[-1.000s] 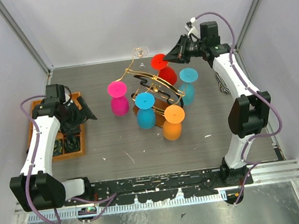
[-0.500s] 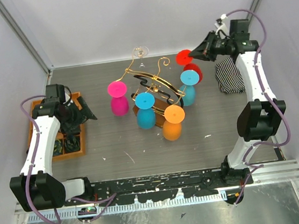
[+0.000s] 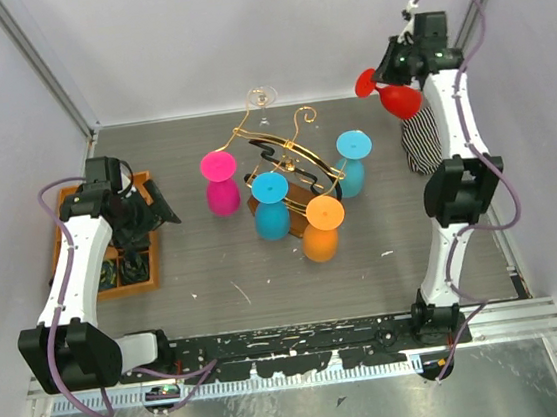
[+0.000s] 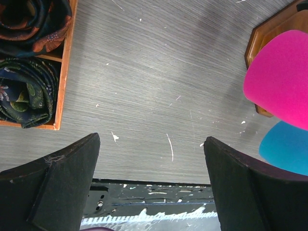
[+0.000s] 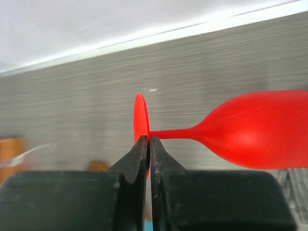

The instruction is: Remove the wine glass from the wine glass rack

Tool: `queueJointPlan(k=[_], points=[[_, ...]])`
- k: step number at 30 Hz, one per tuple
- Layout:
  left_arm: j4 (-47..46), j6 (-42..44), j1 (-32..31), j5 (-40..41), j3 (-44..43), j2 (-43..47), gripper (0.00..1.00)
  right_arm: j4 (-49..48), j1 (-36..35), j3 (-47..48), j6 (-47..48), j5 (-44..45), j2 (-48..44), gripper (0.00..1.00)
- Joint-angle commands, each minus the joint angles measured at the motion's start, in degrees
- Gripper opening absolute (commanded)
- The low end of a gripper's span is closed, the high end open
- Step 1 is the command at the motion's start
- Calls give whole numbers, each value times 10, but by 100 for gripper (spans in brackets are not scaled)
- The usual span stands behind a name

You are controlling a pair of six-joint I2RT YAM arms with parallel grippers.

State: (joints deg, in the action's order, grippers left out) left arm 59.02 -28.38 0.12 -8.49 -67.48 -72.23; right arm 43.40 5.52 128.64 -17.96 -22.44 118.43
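The red wine glass [image 3: 399,100] hangs in the air at the far right, clear of the gold wire wine glass rack [image 3: 282,153]. My right gripper [image 3: 376,77] is shut on the edge of its round foot. In the right wrist view the glass [image 5: 255,130] lies sideways, bowl to the right, with its thin foot pinched in the gripper [image 5: 148,140]. On the rack hang pink [image 3: 220,180], blue [image 3: 270,205], orange [image 3: 321,230] and light blue [image 3: 352,160] glasses. My left gripper [image 3: 154,207] is open by the tray and, in its own view [image 4: 151,140], holds nothing over the table.
An orange compartment tray [image 3: 136,279] with rolled ties stands at the left, its edge [image 4: 65,62] near my left fingers. A striped cloth [image 3: 420,142] lies under the right arm. A clear glass [image 3: 262,98] hangs at the back of the rack. The pink glass [image 4: 279,82] and the wooden base [image 4: 269,29] are close on the left gripper's right.
My right gripper has carried the red glass from the rack's back arm to the right and toward the back corner, tipping it sideways. The left arm has not moved.
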Motion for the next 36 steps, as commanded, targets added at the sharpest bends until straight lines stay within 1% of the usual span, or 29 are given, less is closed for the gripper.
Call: queueJointPlan(k=[1,3,5,9,10,12,14,17,20,23,36], points=[[-5,16,0,2,-1,-1,96,-14,-61,30,143,291,26,1],[-2,18,0,1,-6,-23,96,-58,-89,14,200,407,45,1],[2,18,0,-2,-11,-31,96,-120,-115,-7,256,493,63,1],[-11,9,0,-19,-2,-33,96,-276,-152,-39,387,637,114,1],[-14,6,0,-23,0,-33,96,-308,-156,-40,415,655,128,1],[-17,5,0,-31,3,-36,96,-356,-154,-41,474,659,153,1],[-15,10,0,-34,1,-41,96,-387,-146,-39,510,663,178,1],[-13,17,1,-40,-5,-50,96,-392,-132,-31,520,659,204,1],[-19,17,0,-50,-11,-62,96,-421,-124,-45,550,657,215,1],[-26,14,0,-64,-14,-75,96,-436,-119,-50,559,651,234,1],[-43,18,0,-75,-4,-106,96,-501,-115,-85,606,651,285,1]])
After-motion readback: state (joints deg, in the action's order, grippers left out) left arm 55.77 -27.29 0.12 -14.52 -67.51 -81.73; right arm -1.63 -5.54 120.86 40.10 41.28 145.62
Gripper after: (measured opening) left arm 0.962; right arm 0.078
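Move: The right hand already has the red wine glass off the rack, pinched by its foot. The striped cloth lies on the table about 15 cm to its right, 5 cm farther out and some 28 cm below. The emptied hook is roughly 12 cm back and 16 cm left at hand height; the nearest blue glass hangs 13 cm back, 11 cm left and 12 cm below. From the left hand the cloth is about 34 cm ahead, 71 cm right and 17 cm below. Sinking and reaching forward first, then swinging right as it sinks further, the right hand carries the red glass towards the striped cloth: some 18 cm down, 10 cm out and 10 cm right. It keeps its pinch on the foot and rolls about 80 degrees, right side up, bringing the bowl from hanging low on the right to pointing up and right. The open, empty left hand eases down about 3 cm and slightly forward and right. ##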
